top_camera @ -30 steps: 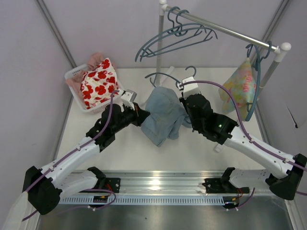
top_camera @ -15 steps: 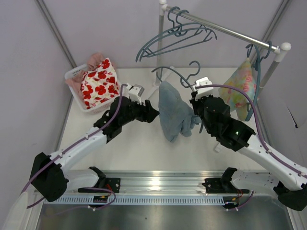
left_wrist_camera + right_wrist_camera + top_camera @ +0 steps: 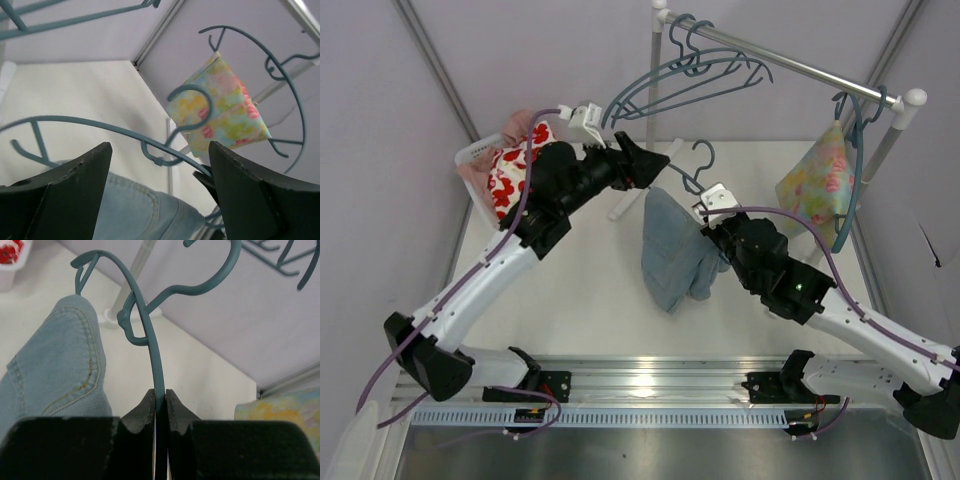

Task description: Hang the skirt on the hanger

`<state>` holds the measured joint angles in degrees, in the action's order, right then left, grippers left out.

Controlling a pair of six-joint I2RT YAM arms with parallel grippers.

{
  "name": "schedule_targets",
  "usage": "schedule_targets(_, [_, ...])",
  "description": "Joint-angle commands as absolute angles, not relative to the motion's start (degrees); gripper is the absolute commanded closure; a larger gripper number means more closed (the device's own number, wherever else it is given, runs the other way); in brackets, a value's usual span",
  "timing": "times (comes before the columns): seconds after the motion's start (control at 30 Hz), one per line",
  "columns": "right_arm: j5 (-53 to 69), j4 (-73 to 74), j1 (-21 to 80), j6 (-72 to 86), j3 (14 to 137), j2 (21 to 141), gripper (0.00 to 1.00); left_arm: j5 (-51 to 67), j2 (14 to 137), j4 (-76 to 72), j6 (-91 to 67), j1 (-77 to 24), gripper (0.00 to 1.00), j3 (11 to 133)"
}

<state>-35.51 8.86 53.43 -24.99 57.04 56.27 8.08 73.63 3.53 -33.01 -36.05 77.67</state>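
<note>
The light blue denim skirt [image 3: 672, 250] hangs draped over one arm of the teal hanger [image 3: 712, 160], above the table. My right gripper [image 3: 706, 224] is shut on the hanger's other arm; in the right wrist view the thin teal wire [image 3: 150, 330] runs up from between the closed jaws of the gripper [image 3: 160, 396], with the skirt [image 3: 60, 360] to the left. My left gripper [image 3: 658, 162] is raised just left of the hanger's hook, open and holding nothing. Its view looks past the wide-apart fingers of the gripper [image 3: 160, 150] at the hanger [image 3: 100, 125] and the skirt [image 3: 135, 210] below.
A white basket [image 3: 470, 152] at the back left holds a white cloth with red flowers [image 3: 525, 170]. A clothes rail [image 3: 790, 60] crosses the back right with two spare teal hangers [image 3: 685, 75]. A pastel floral garment [image 3: 815, 185] hangs at its right end.
My left gripper opened and rose up and back toward the rail. My right arm kept hold of the hanger, and the skirt now hangs straight down from it.
</note>
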Motion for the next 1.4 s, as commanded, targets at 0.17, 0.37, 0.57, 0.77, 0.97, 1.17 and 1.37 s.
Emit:
schedule_targets(0.17, [-31.99, -2.81, 53.88, -30.32, 58.89, 51.94, 1.00, 1.06, 84.37, 5.28, -48.95, -39.55, 0.17, 84.28])
schedule_targets(0.37, [-31.38, -1.58, 54.84, -30.24, 60.20, 51.68, 1.00, 0.26, 86.92, 3.43, -52.11, -40.43, 0.18, 85.61])
schedule_targets(0.57, [-30.85, -1.23, 57.30, -30.15, 60.82, 51.94, 1.00, -1.76, 88.85, -2.11, -57.74, -40.87, 0.23, 84.11])
schedule_targets(0.77, [-34.01, -1.76, 58.36, -30.85, 61.35, 54.14, 1.00, -0.45, 89.74, -11.92, -66.44, -41.22, 0.63, 79.47])
schedule_targets(0.97, [-30.33, 6.57, 56.96, -19.35, 63.80, 52.74, 0.90, 3.07, 88.77, -25.74, -67.67, -41.13, 1.00, 73.57])
schedule_targets(1.17, [-27.07, 16.08, 51.96, -5.39, 64.69, 50.55, 0.81, 5.44, 87.80, -33.39, -68.91, -41.13, 1.00, 69.79])
schedule_targets(1.37, [-21.18, 19.68, 49.22, 2.54, 65.21, 48.69, 0.53, 5.80, 87.01, -35.07, -69.78, -41.04, 1.00, 68.29])
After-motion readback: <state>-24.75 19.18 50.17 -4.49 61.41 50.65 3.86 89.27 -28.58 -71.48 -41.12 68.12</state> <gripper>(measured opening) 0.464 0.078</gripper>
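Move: The hanger's shoulder beside the hook lies about 4 cm ahead of the open left hand, 8 cm to its right and 5 cm below. From the right hand, which already grips the other side of the hanger, that spot is some 7 cm ahead, 3 cm left and 3 cm higher. The skirt's middle hangs roughly 8 cm nearer the base than that spot, 3 cm to the left of it and 11 cm below it. The left fingers close on the hanger's shoulder beside the hook and keep it pinched, after the hand has gone about 8 cm right, 5 cm forward and a few cm down, tipping down some 20 degrees and rolling its left side down about 30. The right hand first lifts nearly 3 cm, then, once the left has closed, opens to release its side, easing back a couple of cm as its left side rolls up. ##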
